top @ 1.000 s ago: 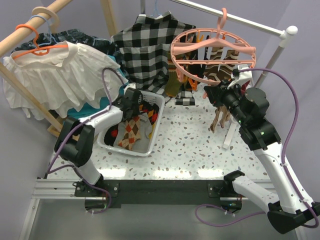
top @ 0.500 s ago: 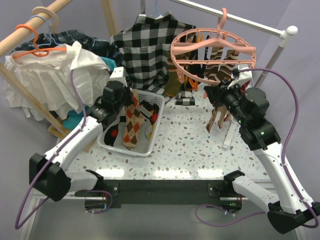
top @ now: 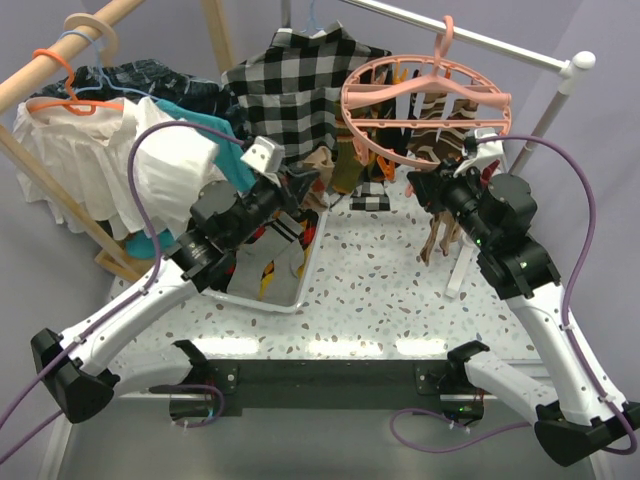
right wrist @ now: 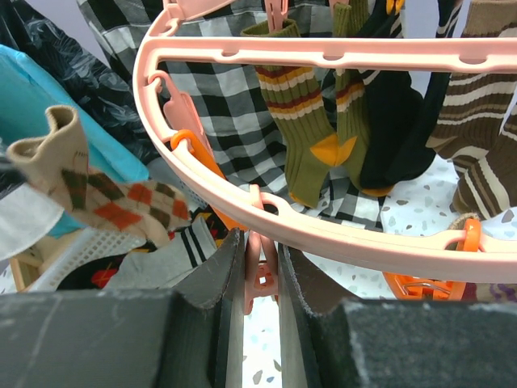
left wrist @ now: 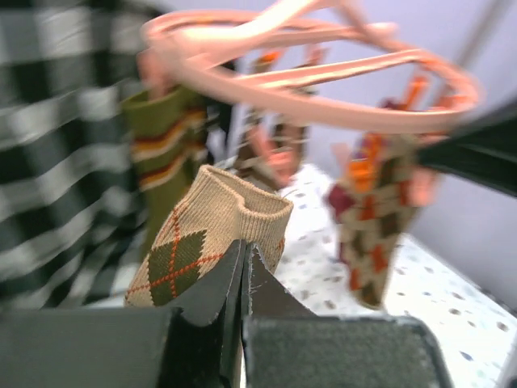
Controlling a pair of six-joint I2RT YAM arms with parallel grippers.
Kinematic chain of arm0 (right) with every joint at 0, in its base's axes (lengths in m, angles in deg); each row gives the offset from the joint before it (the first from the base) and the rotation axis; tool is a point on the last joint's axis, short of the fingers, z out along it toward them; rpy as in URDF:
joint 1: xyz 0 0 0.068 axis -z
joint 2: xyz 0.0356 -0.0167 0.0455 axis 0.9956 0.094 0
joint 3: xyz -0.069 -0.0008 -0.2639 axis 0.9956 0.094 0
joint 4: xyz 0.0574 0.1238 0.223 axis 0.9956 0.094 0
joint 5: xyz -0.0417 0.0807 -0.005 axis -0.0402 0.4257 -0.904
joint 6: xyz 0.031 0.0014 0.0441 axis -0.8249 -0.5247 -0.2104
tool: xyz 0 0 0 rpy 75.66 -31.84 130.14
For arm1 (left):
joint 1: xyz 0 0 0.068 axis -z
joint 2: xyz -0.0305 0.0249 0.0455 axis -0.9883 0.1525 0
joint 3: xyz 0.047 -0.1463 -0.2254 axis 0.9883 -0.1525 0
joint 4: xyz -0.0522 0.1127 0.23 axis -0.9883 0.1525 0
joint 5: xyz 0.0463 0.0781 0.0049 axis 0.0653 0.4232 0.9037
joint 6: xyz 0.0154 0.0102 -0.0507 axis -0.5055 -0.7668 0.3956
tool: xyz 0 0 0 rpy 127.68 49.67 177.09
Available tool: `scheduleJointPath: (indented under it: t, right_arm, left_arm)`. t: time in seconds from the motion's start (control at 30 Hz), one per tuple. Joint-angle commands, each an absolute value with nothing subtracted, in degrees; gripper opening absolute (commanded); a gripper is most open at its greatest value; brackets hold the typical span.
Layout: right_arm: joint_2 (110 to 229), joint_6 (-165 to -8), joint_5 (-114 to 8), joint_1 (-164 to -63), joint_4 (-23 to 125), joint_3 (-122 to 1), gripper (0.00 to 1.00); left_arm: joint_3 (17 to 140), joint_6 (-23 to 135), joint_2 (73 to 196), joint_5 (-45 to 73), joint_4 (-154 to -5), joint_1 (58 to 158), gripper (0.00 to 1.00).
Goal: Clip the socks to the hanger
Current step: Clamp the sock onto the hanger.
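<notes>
My left gripper (left wrist: pixel 245 252) is shut on the cuff end of a tan argyle sock (left wrist: pixel 212 236), held up just left of the salmon-pink hanger ring (top: pixel 352 125). The right wrist view shows that sock (right wrist: pixel 101 194) hanging in the air at the left. My right gripper (right wrist: pixel 260 242) is shut on a pink clip peg (right wrist: pixel 260 275) that dangles from the ring's near rim (right wrist: pixel 339 238). Several socks hang from the hanger: an olive striped one (right wrist: pixel 297 133), a brown striped one (right wrist: pixel 485 149) and an argyle one (left wrist: pixel 376 206).
A white mesh basket (top: pixel 312 215) with more socks stands under my left arm. The black-and-white checked shirt (top: pixel 290 100) hangs behind it. A white garment (top: pixel 70 160) hangs on an orange coat hanger at the left. The metal rail (top: pixel 490 42) carries the hanger's hook.
My left arm has lifted the argyle sock out of the basket and swung it up and right toward the hanger. The right arm has not moved.
</notes>
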State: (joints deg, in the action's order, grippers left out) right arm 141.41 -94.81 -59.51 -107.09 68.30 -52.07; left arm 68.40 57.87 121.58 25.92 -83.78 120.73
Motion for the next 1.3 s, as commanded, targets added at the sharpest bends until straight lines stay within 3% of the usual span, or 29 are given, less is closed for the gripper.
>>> scheduleJointPath:
  t: [0.0,0.13,0.53,1.27]
  right_arm:
    - [141.6,-94.9,-59.1,-107.4,66.7,-54.7,0.09]
    - [141.7,-94.9,-59.1,-107.3,66.7,-55.2,0.09]
    - [141.7,-95.5,-59.0,-107.4,67.0,-56.0,0.09]
    - [141.2,-95.2,-59.3,-107.5,67.4,-55.1,0.09]
  left_arm:
    - [72.1,53.1,123.4,18.7,-97.0,126.7,0.00]
    - [72.5,51.0,127.0,17.3,-102.5,132.5,0.00]
    - [69.1,53.0,139.6,16.6,-115.6,138.0,0.00]
    - [75.6,51.6,149.5,25.7,-114.9,139.0,0.00]
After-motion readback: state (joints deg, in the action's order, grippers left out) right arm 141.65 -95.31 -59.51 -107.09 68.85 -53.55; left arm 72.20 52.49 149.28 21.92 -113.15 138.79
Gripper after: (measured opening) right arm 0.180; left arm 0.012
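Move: The pink clip for the sock already in the left fingers lies about 22 cm to that hand's right, some 2 cm nearer the base and 3 cm lower. An orange clip on the hanger rim is about 16 cm right and 3 cm ahead; the hanging green sock is roughly 10 cm ahead and 8 cm right, 4 cm lower. The right hand already grips the pink clip, its jaws about 2 cm below the fingertips. Arcing up then down, the left hand carries its pinched sock about 19 cm right, to the right hand's clip. ##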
